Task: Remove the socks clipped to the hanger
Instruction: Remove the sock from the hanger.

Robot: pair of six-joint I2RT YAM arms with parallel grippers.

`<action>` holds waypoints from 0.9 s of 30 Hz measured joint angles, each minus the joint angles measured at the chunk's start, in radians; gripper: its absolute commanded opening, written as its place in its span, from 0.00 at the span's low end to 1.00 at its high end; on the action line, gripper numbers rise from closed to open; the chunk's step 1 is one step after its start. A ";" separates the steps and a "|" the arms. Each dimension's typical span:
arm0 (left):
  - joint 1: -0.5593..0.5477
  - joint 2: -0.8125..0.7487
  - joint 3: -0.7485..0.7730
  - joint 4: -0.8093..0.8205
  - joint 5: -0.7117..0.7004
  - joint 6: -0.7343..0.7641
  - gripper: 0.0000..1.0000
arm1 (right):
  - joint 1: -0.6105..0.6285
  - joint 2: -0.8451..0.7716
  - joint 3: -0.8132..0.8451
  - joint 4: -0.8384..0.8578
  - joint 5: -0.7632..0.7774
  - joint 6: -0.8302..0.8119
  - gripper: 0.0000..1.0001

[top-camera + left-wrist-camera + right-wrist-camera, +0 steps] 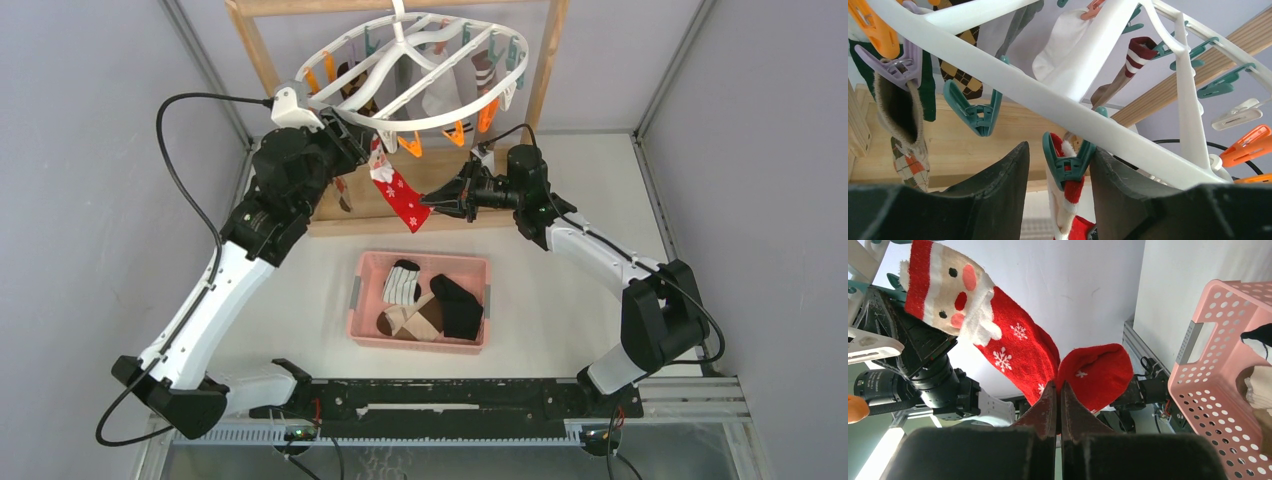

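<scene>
The white oval hanger (pixel 420 122) hangs at the back with several socks clipped under it. A red Santa sock (pixel 400 198) dangles from a teal clip (pixel 1068 162) on the near rim. My left gripper (pixel 1060 147) is open around that clip: the right finger touches the clip's handle, the left finger stands a little apart. My right gripper (pixel 1058 385) is shut on the red sock's (pixel 1013 340) lower end, pulling it out sideways. Other socks still clipped include a brown argyle one (pixel 960 75), a white one (pixel 1068 55) and a brown striped one (pixel 1128 65).
A pink basket (pixel 420 262) sits mid-table below the hanger and holds a striped sock (pixel 402 282), a beige-and-brown one (pixel 415 318) and a black one (pixel 458 305). The wooden frame (pixel 545 70) carries the hanger. Orange clips (pixel 462 134) dangle from the rim.
</scene>
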 measured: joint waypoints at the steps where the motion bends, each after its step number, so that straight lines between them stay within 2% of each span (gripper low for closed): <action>1: 0.000 0.002 0.000 0.000 0.000 -0.001 0.51 | 0.000 0.000 0.000 0.000 0.000 0.000 0.00; 9: 0.002 0.003 0.000 0.020 0.000 -0.013 0.51 | 0.002 0.000 0.000 -0.008 -0.003 -0.007 0.00; 12: 0.002 0.003 0.000 0.022 0.000 -0.023 0.48 | 0.002 0.000 0.000 -0.014 -0.003 -0.011 0.00; 15: 0.002 0.003 0.000 0.027 0.000 -0.030 0.39 | 0.003 0.000 0.000 -0.017 -0.004 -0.015 0.00; 21: 0.002 0.003 0.000 0.052 0.002 -0.047 0.06 | 0.003 0.000 -0.001 -0.017 -0.005 -0.016 0.00; 23: 0.002 0.003 0.000 0.057 0.003 -0.048 0.02 | 0.003 0.000 -0.002 -0.017 -0.006 -0.016 0.00; 27: 0.002 0.003 0.000 0.060 0.004 -0.047 0.01 | 0.003 0.000 -0.003 -0.018 -0.007 -0.018 0.00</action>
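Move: The teal clip holding the red sock's cuff sits between the left hand's open fingers, barely 1 cm ahead and level with them. From that hand an empty teal clip hangs about 6 cm left, 1 cm farther out and 3 cm higher; an empty orange clip is about 7 cm right and 1 cm back. From the right hand, still gripping the sock's toe, the teal clip is about 5 cm ahead, 9 cm left and 13 cm up. The left fingers shut from about half open onto the teal clip's two arms, pinching them together to open its jaws, while the hand eases up about 1.5 cm and rolls slightly, its left side dipping. The right hand stays practically in place with its fingers shut, keeping its hold on the red sock's toe. ##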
